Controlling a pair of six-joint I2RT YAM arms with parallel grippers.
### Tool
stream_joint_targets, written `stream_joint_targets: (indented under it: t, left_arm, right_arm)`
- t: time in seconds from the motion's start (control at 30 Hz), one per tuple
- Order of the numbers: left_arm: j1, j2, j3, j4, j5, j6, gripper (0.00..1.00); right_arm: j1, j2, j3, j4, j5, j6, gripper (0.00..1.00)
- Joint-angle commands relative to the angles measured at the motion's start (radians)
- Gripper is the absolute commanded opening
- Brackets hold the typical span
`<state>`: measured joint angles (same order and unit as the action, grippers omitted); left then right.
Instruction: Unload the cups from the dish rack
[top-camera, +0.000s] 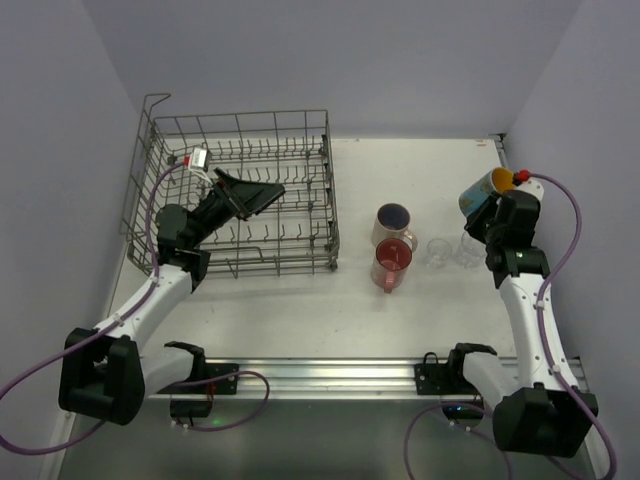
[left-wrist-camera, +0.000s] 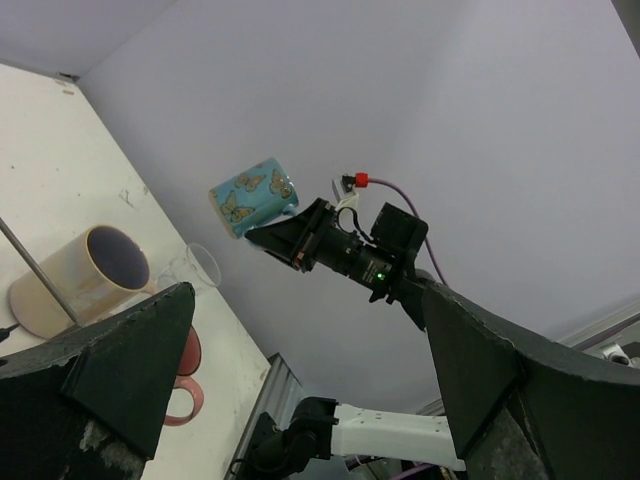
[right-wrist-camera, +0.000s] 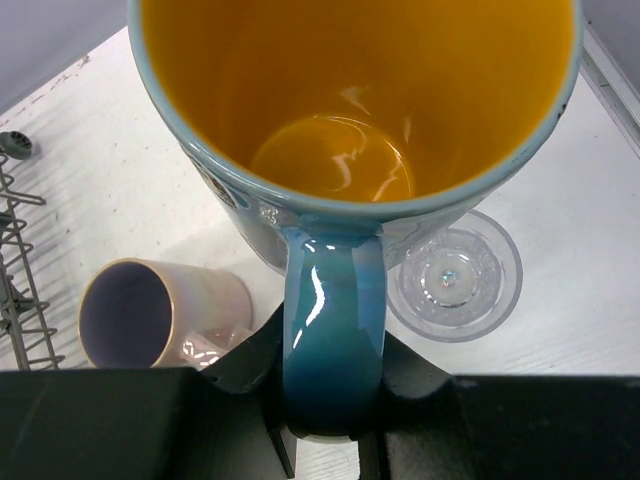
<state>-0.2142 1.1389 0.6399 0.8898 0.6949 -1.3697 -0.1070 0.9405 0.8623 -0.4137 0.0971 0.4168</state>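
My right gripper is shut on the handle of a blue butterfly mug with an orange inside, held tilted above the table's right side. In the right wrist view the handle sits between the jaws, over a clear glass tumbler. A pale pink-cream mug, a red mug and two clear tumblers stand on the table right of the grey wire dish rack. My left gripper hovers open over the rack's prongs, nothing between its fingers.
The rack fills the back left of the table; its right wall stands close to the pink-cream mug. The side wall rises just right of the held mug. A metal rail runs along the near edge between the arm bases.
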Motion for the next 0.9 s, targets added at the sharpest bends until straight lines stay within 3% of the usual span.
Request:
stream_joint_targets:
  t: [0.0,0.87]
  left_arm:
    - [0.003,0.01,-0.009,0.074,0.025,-0.014,1.0]
    - [-0.002,0.142,-0.003,0.169,0.038,-0.045,1.0]
  right_arm:
    - [-0.002,0.029,0.099,0.148,0.033,-0.027,0.0]
    - [0.076,0.457,0.308,0.25,0.027,-0.104,0.0]
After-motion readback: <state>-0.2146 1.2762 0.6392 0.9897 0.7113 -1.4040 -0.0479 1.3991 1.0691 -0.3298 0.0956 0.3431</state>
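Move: The right hand holds the blue mug by its handle; its likely goal is the bare table beyond the glasses, about 14 cm ahead, 1 cm left and 20 cm below. The large glass stands roughly 5 cm right and 2 cm back of the hand, the small glass 4 cm left and 1 cm back, the purple mug 16 cm left and 3 cm ahead, all some 16 cm lower. From the left hand the goal lies about 17 cm ahead, 42 cm right and 33 cm below. Still pinching the blue mug's handle, the right hand carries it forward about 8 cm, from over the glasses towards the bare table beyond them, nearly level at first and then sinking some 5 cm as well, while the wrist tips about 10 degrees farther down and turns slightly counter-clockwise. The left hand, empty and wide open over the dish rack, eases down and forward roughly 3 cm. ##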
